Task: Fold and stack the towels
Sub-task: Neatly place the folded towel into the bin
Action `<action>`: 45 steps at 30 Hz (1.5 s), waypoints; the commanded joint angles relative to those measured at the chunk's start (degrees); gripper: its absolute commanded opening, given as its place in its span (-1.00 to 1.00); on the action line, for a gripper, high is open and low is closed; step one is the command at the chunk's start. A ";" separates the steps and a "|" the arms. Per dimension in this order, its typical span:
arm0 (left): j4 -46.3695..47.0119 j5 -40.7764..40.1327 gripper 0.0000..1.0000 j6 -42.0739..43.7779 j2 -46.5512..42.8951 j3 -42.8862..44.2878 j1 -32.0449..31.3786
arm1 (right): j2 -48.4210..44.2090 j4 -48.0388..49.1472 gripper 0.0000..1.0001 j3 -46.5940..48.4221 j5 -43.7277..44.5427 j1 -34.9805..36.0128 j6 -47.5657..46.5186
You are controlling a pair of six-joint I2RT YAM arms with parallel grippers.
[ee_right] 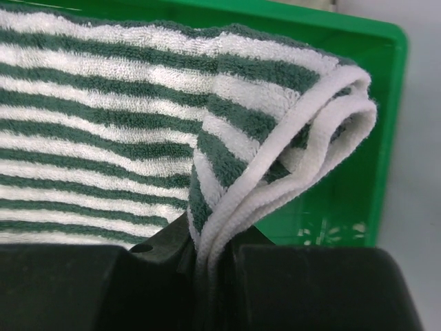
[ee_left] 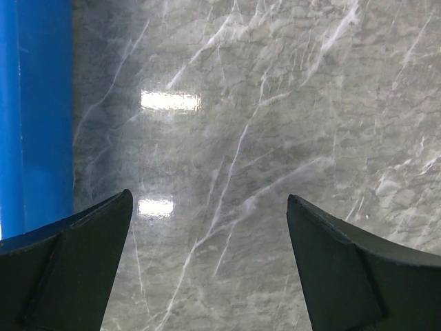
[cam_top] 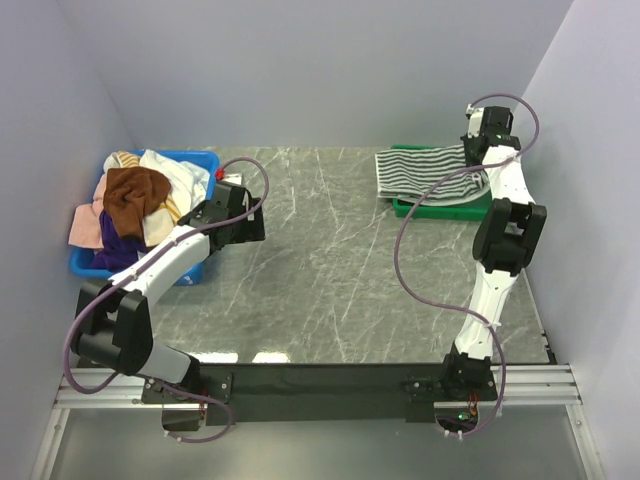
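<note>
A folded towel with dark green and white stripes (cam_top: 425, 170) lies on a green tray (cam_top: 440, 210) at the back right. My right gripper (cam_top: 478, 150) is at the towel's right end, shut on its doubled white hem (ee_right: 275, 172). In the right wrist view the gripper (ee_right: 213, 255) pinches that hem over the inside of the tray. More towels are heaped in a blue bin (cam_top: 200, 165) at the left, with a brown one (cam_top: 135, 195) on top of white, pink and purple ones. My left gripper (cam_top: 240, 210) hangs open beside the bin, and the left wrist view of that gripper (ee_left: 210, 200) shows only bare table between the fingers.
The grey marble table (cam_top: 330, 260) spreads between the bin and the tray. The blue bin's wall (ee_left: 34, 103) stands just left of my left fingers. White enclosure walls close in on the left, back and right.
</note>
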 commanded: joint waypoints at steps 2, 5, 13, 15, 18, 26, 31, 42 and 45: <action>0.54 -0.52 0.98 0.83 0.42 0.02 0.23 | -0.08 4.54 -1.00 -0.38 5.74 -1.15 -2.95; 0.54 -0.35 0.98 0.75 0.69 0.10 0.23 | 0.19 5.94 -1.00 -1.78 6.54 -1.15 -3.21; 0.45 -0.26 0.98 0.66 1.04 0.19 0.23 | 0.81 5.51 -1.00 -2.14 8.64 -1.06 -3.56; 0.45 -0.17 0.98 0.66 1.21 0.19 0.32 | 0.63 5.16 -1.00 -2.40 9.52 -1.15 -3.83; 0.36 0.01 0.98 0.66 1.39 0.19 0.23 | 0.10 6.91 -1.00 -3.63 11.02 -1.15 -4.18; 0.36 -0.08 0.98 0.75 1.39 0.19 0.23 | 2.47 10.34 -0.82 -4.16 16.11 -0.71 -3.83; 0.28 0.36 0.98 0.75 1.57 0.37 0.32 | 3.79 13.15 -0.10 -4.60 21.29 -0.27 -3.04; 0.27 0.18 0.98 0.31 0.69 0.54 0.23 | -2.53 17.73 0.46 -6.27 32.48 2.72 5.48; 0.27 0.09 0.98 0.31 0.08 0.54 0.32 | -6.48 17.03 0.38 -9.34 24.23 5.00 8.98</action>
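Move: The right hand holds the right end of the folded striped towel above the green bin. The bin's middle is about 6 cm to its left, 3 cm back and 7 cm below, and the bin's right rim some 12 cm to the right and 3 cm back. The towel's middle is roughly 12 cm left, 2 cm back and 4 cm below. From the idle left hand, the bin is about 57 cm right, 17 cm ahead and 7 cm below. To the right by about 7.5 cm and down some 2.5 cm, the right hand draws the pinched towel end towards the bin's right wall, its left side dipping and the wrist turning clockwise, each about 20 degrees. Near the right end of this travel the fingers open wide and let go; the hand then lifts slightly and eases back left. ##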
